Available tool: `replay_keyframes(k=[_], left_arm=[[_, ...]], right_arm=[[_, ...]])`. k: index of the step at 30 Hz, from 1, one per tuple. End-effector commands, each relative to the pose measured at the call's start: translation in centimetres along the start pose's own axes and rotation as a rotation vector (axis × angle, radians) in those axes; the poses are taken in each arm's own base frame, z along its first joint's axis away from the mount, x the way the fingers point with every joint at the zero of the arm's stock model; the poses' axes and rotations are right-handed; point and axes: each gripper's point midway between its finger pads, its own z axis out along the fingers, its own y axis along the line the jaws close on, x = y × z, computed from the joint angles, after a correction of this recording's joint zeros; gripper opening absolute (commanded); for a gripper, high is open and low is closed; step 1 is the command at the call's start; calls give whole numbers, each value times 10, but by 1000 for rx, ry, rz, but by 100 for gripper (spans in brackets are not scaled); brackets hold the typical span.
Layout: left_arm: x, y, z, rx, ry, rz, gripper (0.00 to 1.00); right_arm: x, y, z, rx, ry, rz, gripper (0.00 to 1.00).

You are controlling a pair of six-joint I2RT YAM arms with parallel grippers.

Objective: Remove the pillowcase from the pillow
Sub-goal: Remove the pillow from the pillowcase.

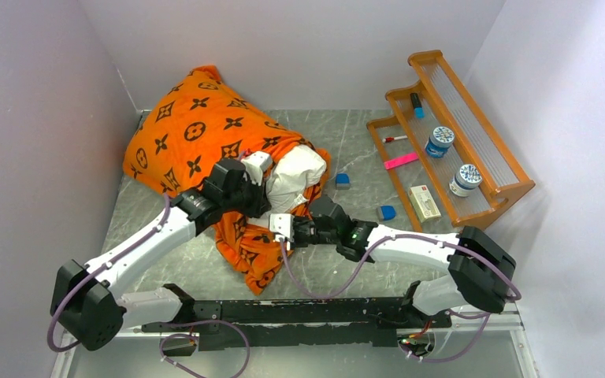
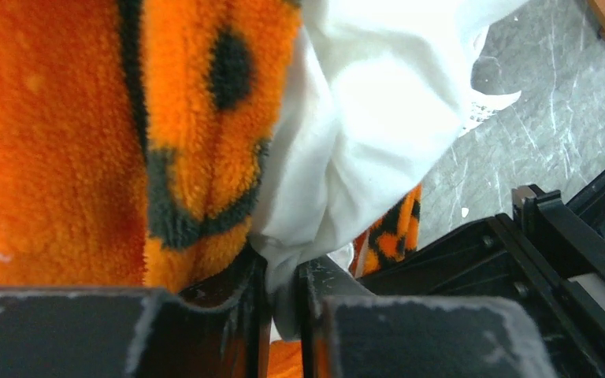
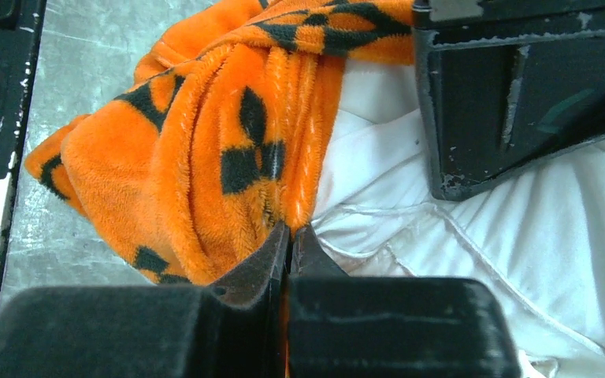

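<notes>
The orange pillowcase (image 1: 197, 134) with dark monogram motifs lies at the back left, still covering most of the pillow. The pillow's white end (image 1: 295, 173) sticks out of the case's open mouth toward the centre. My left gripper (image 1: 270, 183) is at that mouth, and a fold of the white pillow (image 2: 378, 118) is pinched between its narrow jaws (image 2: 283, 268), beside the orange pile (image 2: 63, 142). My right gripper (image 1: 277, 228) is just in front, shut (image 3: 290, 236) on the edge of the pillowcase (image 3: 205, 157), with white pillow fabric (image 3: 520, 260) to its right.
A wooden rack (image 1: 457, 134) at the right holds two jars, a marker, a pink strip and a small box. Two small blue-grey blocks (image 1: 343, 181) (image 1: 386, 212) lie on the grey table near it. Walls close in on the left, back and right.
</notes>
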Motion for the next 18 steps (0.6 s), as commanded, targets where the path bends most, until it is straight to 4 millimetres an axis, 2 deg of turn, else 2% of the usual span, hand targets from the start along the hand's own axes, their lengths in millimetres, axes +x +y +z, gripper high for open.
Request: replay_keyframes(k=[1,6,10,18], left_arm=[[-37,-6,-14,-30,-187,-6,24],[-21,-11,-27,-54,-155,-6,46],[-7,-9,-38,-91,-130,-24,57],[25,-12,-33,-150,-50,-70,63]], right_arm=[[0,64,2,-211,-47,92,0],[0,67,4,-203,-82,99,0],[1,67,4,-199,-87,96,0],[2,69,3,-205,-99,92,0]])
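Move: The left hand has a fold of the white pillow between its fingertips; the bulk of the pillow showing lies about 7 cm ahead, 6 cm right and some 3 cm lower. The pillowcase rim pinched by the right hand is roughly 6 cm back and 6 cm below the left hand, level sideways, right at the right fingertips. The pillowcase's loose end hangs 14 cm back and 12 cm below the left hand, straight back; a blue block lies 7 cm ahead, 18 cm right and 15 cm down. The left fingers let go of the pinched white fold, opening from nearly shut to over half wide, as the hand backs off the pillow's bulk by about 3.5 cm, rising some 3 cm on the way and dipping slightly at the end. The right hand keeps its shut pinch on the pillowcase rim, easing barely a centimetre back and down. ##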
